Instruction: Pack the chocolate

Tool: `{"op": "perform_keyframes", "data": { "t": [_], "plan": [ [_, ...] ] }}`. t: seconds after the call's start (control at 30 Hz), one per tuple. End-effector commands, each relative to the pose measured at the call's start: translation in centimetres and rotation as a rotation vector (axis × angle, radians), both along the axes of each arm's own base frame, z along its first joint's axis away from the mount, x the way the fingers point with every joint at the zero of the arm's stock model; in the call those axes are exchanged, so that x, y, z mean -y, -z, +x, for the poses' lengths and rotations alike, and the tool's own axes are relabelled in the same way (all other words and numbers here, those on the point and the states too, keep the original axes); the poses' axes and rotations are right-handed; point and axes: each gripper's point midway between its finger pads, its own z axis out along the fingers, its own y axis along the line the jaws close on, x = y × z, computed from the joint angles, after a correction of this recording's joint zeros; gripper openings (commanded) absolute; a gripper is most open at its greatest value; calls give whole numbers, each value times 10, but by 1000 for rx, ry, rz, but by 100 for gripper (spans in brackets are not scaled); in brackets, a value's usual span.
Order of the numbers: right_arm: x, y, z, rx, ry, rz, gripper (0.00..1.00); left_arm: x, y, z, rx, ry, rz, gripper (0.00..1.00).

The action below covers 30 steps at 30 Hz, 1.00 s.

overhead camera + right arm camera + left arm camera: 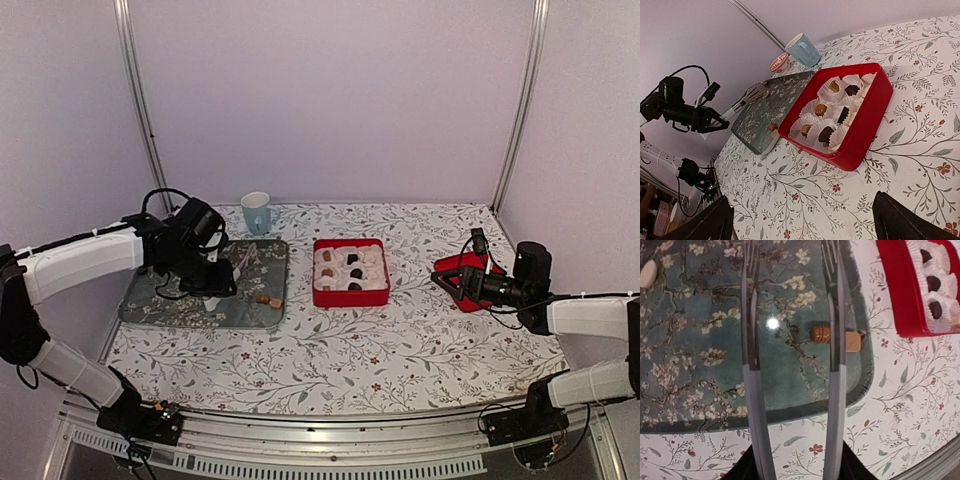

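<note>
Two loose pieces of chocolate, a brown barrel [820, 333] and a tan square [853, 341], lie near the right edge of the dark floral tray [700, 355]. A whitish piece [647, 274] lies farther off on the same tray. My left gripper [790, 247] hovers over the tray, open, with nothing between its fingers; the brown barrel sits just beside the right finger [836, 315]. The red box [867, 125] holds several chocolates in white paper cups [820, 130]. My right gripper [805, 225] is wide open and empty, off to the box's right.
A light blue cup [256, 212] stands behind the tray, with a small red-and-white bowl [779, 63] beside it. A red flat piece [462, 268] lies under the right arm. Flowered cloth [330, 360] covers the table; purple walls close in on three sides.
</note>
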Motion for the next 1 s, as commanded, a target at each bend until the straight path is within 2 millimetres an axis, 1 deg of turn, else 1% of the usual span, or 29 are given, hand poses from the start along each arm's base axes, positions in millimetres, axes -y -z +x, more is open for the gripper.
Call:
{"op": "perform_keyframes", "data": {
  "t": [0.0, 0.13, 0.3, 0.4, 0.47, 0.57, 0.73, 0.87, 0.97],
  "plan": [
    [-1, -5, 0, 9, -8, 9, 99, -17, 12, 7, 66, -135, -28, 42],
    [-3, -7, 0, 12, -16, 10, 99, -23, 39, 3, 34, -167, -23, 42],
    [-3, -9, 1, 16, -20, 6, 99, -25, 64, -2, -12, -151, 4, 44],
    [-3, -10, 2, 15, -15, 4, 99, -23, 74, -8, -44, -139, -9, 49],
    [-2, -11, 3, 13, -10, 1, 99, -25, 79, -12, -55, -141, -2, 55],
    [-1, -11, 4, 13, -3, -2, 99, -26, 82, -16, -63, -136, -5, 60],
    [1, -11, 4, 8, 16, -16, 99, -28, 83, -20, -62, -134, -9, 65],
    [5, -13, 7, 6, 46, -38, 99, -25, 71, -16, -25, -133, -34, 71],
    [9, -9, 10, -17, 72, -61, 99, -23, 59, -11, 7, -130, -47, 82]
  ]
}}
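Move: My left hand already holds the tongs. They go down onto the front edge of the tray, which lies about 11 cm below it, roughly 2 cm to the left and neither ahead nor back. The ridged caramel is some 6 cm ahead and 5 cm right, the square caramel about 5 cm ahead and 8 cm right, both on the tray; the red box is roughly 11 cm ahead and 23 cm right. From my right hand that tray edge is about 43 cm left, 4 cm back and 14 cm down. I lay the tongs down: my left hand sinks about 8 cm, fast at first and then easing, while sliding a little back and left, away from the red box. Once most of the way down, my fingers spread steadily until they stand clear of both handles and let go of the tongs, and my hand just begins to lift. ##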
